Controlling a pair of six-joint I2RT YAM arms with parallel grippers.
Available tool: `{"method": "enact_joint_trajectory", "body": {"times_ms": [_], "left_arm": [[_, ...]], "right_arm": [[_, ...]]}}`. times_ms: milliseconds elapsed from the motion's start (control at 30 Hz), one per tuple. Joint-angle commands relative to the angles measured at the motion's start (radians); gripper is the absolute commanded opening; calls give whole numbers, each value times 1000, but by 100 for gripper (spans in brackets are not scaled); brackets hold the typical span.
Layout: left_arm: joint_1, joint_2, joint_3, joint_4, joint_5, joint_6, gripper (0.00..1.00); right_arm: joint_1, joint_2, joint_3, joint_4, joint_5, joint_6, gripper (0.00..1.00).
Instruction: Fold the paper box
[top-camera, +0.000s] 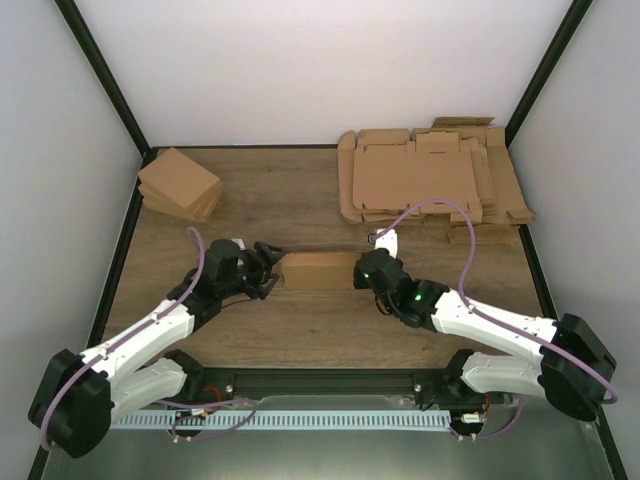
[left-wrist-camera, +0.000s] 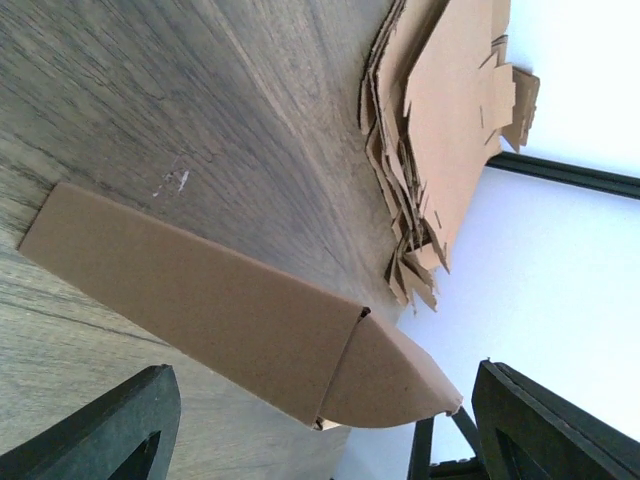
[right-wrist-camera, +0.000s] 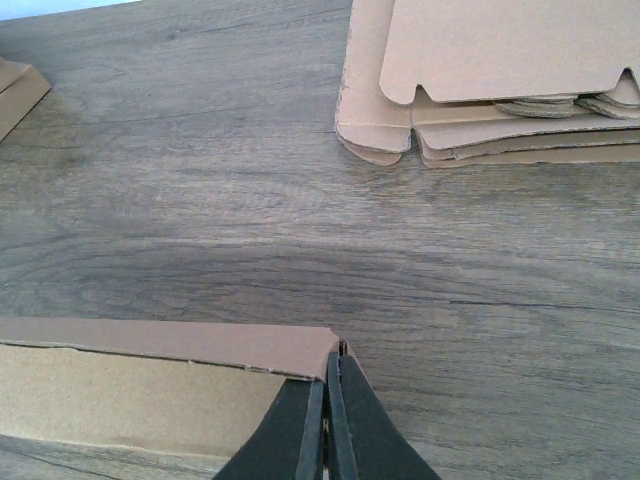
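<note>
The paper box (top-camera: 320, 270) lies mid-table as a low brown strip between both grippers. My left gripper (top-camera: 270, 272) stands open at its left end. In the left wrist view the box (left-wrist-camera: 200, 290) runs away from me, and its rounded end flap (left-wrist-camera: 395, 385) hangs between the wide-apart fingers (left-wrist-camera: 110, 430) without touching either. My right gripper (top-camera: 362, 272) is at the box's right end. In the right wrist view its fingertips (right-wrist-camera: 328, 395) are pressed together astride the box's end corner (right-wrist-camera: 300, 350), one over the inside and one outside.
A thick pile of flat tabbed cardboard sheets (top-camera: 430, 180) fills the back right and also shows in both wrist views (left-wrist-camera: 440, 130) (right-wrist-camera: 500, 80). A stack of small folded boxes (top-camera: 180, 185) sits at the back left. Black frame posts rise at the rear corners.
</note>
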Motion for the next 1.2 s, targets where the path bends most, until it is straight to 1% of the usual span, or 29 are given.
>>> {"method": "enact_joint_trajectory", "body": {"times_ms": [0, 100, 400, 567, 733, 867, 933, 967, 1067, 1167], "left_arm": [[7, -11, -36, 142, 5, -102, 81], [6, 2, -28, 150, 7, -104, 76], [6, 35, -33, 140, 11, -95, 51], [6, 45, -33, 116, 3, -83, 41], [7, 54, -31, 100, -4, -77, 39], [6, 53, -27, 88, -13, -73, 39], [6, 49, -19, 67, -25, -64, 39], [6, 46, -13, 51, -33, -57, 39], [6, 40, -2, 23, -55, -46, 39], [6, 39, 0, 23, -56, -44, 39]], "right_arm": [[13, 48, -44, -187, -94, 14, 1], [13, 50, -44, -186, -95, 13, 1], [13, 63, -43, -183, -101, 10, 1], [13, 66, -42, -183, -102, 7, 1], [13, 64, -31, -196, -102, 4, 2], [13, 50, -14, -218, -98, 5, 8], [13, 35, 1, -237, -99, 3, 17], [13, 28, 10, -247, -101, 0, 19], [13, 4, 37, -282, -109, -2, 24], [13, -19, 53, -307, -136, -3, 27]]}}
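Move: The paper box is held up between the hands. Its open left end lies about 2 cm right of the left hand, level with it, and some 16 cm left of the right hand, whose shut fingers still pinch the right end. The folded stack lies about 18 cm ahead of the left hand, 20 cm to its left and some 10 cm lower; the flat cardboard is some 20 cm ahead of the right hand, 14 cm to its right and equally low. Left fingers half-close around the box's left end, edging 1 cm forward; right fingers then open, backing 1 cm. ##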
